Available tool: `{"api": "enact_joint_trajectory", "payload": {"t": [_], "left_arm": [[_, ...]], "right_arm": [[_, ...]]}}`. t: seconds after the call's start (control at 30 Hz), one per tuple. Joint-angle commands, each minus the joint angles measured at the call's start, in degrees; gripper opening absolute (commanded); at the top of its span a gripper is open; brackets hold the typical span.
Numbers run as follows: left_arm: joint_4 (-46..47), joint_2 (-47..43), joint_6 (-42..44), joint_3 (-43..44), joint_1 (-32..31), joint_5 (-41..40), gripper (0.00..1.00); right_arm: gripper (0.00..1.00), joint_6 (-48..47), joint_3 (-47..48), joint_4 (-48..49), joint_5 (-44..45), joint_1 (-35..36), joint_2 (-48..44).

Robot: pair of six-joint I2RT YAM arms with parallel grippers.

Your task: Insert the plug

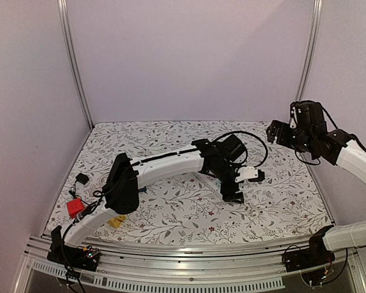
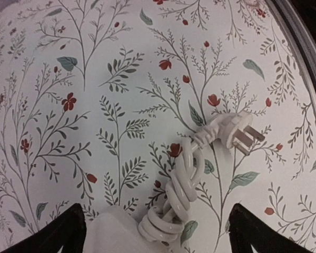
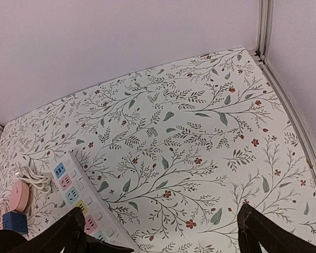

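Note:
A white plug (image 2: pixel 237 132) with metal prongs lies on the floral table cloth, and its white cord (image 2: pixel 176 195) is coiled toward a white body (image 2: pixel 113 232) at the bottom edge. My left gripper (image 2: pixel 155 211) is open, its fingers wide apart either side of the cord and body and not touching them. In the top view it (image 1: pixel 244 185) reaches to the table's middle right beside the white piece (image 1: pixel 250 174). A white power strip (image 3: pixel 79 203) with coloured sockets lies at the right wrist view's lower left. My right gripper (image 3: pixel 162 211) is open and empty, raised at the far right (image 1: pixel 278 132).
A pink round item (image 3: pixel 18 195), a blue cube (image 3: pixel 13 222) and a white cable coil (image 3: pixel 37 180) lie beside the strip. A red block (image 1: pixel 74 207) and a yellow piece (image 1: pixel 116 221) sit at the front left. Walls close in the table.

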Motion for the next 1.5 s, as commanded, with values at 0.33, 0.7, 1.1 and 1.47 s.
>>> {"api": "enact_joint_trajectory", "payload": {"t": [0.33, 0.7, 1.1, 1.47], "left_arm": [[-29.36, -37.01, 4.05, -25.29, 8.21, -8.13, 1.0], [-30.78, -53.58, -7.2, -41.56, 38.42, -3.33, 0.99], [-24.31, -63.76, -7.6, -53.1, 47.81, 4.76, 0.99], [-22.63, -62.56, -9.23, -55.61, 51.47, 4.92, 0.99]], "right_arm": [[0.99, -8.33, 23.14, -12.61, -14.79, 2.34, 35.31], [0.99, -23.44, 55.4, -31.48, -19.67, 10.61, 65.89], [0.99, -24.79, 60.78, -33.92, -21.44, 13.34, 77.2], [0.97, -33.26, 61.14, -40.78, -8.26, 13.63, 77.98]]}}
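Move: The right hand's goal, the middle of the white socket strip, lies about 21 cm to its left, 4 cm ahead and 25 cm below; the strip's own corded plug is some 12 cm back, 6 cm left. From the left hand, low at the strip's near end, the orange strip lies about 45 cm left and 3 cm ahead, the blue adapter 37 cm left and 9 cm ahead, the yellow adapter 43 cm left and 6 cm back. Down and left, some 25 cm and 22 cm, the open right hand travels to the white strip, pitching its fingers downward and turning counter-clockwise until they straddle the strip near the yellow socket. Up and left, the left hand leaves the strip's near end, spreading fully, swings about 46 cm left, turning some 55 degrees counter-clockwise, rises again, then sinks slightly, still high over the orange strip. ##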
